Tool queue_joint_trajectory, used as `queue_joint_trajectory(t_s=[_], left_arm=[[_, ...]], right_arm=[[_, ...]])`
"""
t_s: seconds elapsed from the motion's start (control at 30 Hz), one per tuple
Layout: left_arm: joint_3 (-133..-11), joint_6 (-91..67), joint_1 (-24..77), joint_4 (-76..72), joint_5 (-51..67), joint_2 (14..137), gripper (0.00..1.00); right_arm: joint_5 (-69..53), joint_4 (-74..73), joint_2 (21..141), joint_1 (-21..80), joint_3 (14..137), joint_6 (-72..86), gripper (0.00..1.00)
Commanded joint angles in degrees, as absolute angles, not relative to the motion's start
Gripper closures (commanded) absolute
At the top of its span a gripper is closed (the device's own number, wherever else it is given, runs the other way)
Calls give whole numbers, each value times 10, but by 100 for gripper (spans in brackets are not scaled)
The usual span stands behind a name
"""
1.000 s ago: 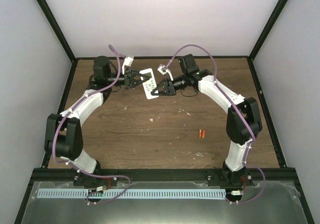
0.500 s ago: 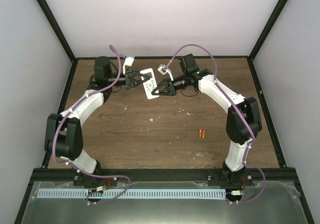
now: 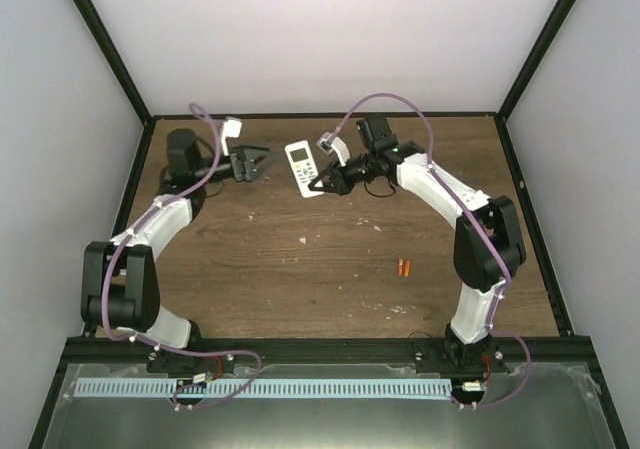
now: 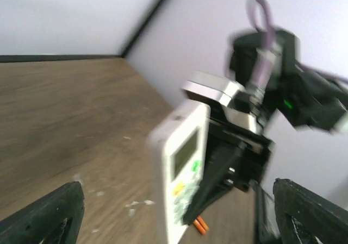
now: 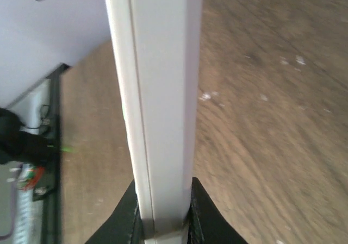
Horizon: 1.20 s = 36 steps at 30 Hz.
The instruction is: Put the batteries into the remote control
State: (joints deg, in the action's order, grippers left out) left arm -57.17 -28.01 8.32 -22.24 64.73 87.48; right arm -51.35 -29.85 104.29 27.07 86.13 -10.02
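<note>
The white remote control (image 3: pixel 303 168) is held above the far middle of the table, button face toward the left arm. My right gripper (image 3: pixel 320 181) is shut on its lower edge; in the right wrist view the remote (image 5: pixel 157 92) stands edge-on between the black fingers (image 5: pixel 126 211). My left gripper (image 3: pixel 262 159) is open and empty, left of the remote and apart from it. In the left wrist view the remote (image 4: pixel 182 173) faces the camera with the right gripper behind it. Two orange batteries (image 3: pixel 404 267) lie side by side on the table at the right; they also show in the left wrist view (image 4: pixel 200 226).
The wooden table (image 3: pixel 300 269) has black frame rails along its left (image 3: pixel 128 189) and right (image 3: pixel 530 209) edges. White walls rise behind and at both sides. Small white specks lie on the wood near the middle.
My left gripper has let go of the remote, opened, and pulled back to the left. The right gripper still holds the remote in nearly the same place.
</note>
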Motion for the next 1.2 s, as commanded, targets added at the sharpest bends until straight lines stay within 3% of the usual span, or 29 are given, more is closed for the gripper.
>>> queue_joint_trajectory(t_s=[0.0,0.17,0.4,0.6,0.87,1.17], left_arm=[[-530,-371,22,-234,497,836,3],[-550,-394,17,-127,324,788,0],[-672,-488,32,137,194,812,0],[-623,-668,80,83,201,809,0],[-592,-745,121,41,150,771,1],[-580,-764,146,9,152,776,4]], right_arm=[[-370,-308,1021,268,860,-120,99],[-133,-328,1007,288,855,-175,99],[219,-166,994,381,799,-238,99],[411,72,1023,458,732,-359,99],[474,222,1035,492,689,-427,99],[469,234,1035,531,660,-438,99]])
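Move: The remote, held upright in the right fingers near its lower end, has its middle about 2 cm ahead of, 3 cm to the left of and 4 cm above the right hand. From the open, empty left hand it lies roughly 7 cm to the right, 1 cm back and 3 cm lower. The two batteries lie on the table, about 15 cm back from the right hand, 20 cm to its right and 21 cm below. Keeping its pinch on the remote, the right hand swings it through some 90 degrees, so that its fingers turn from leftward to forward; it travels forward 6 cm net, dipping down and to the right at first, then coming back up and left. The left hand, already clear, backs away left about 11 cm and forward, then eases back right and down part of the way, fingers still wide open and turning from rightward to point forward, a little right and down. ##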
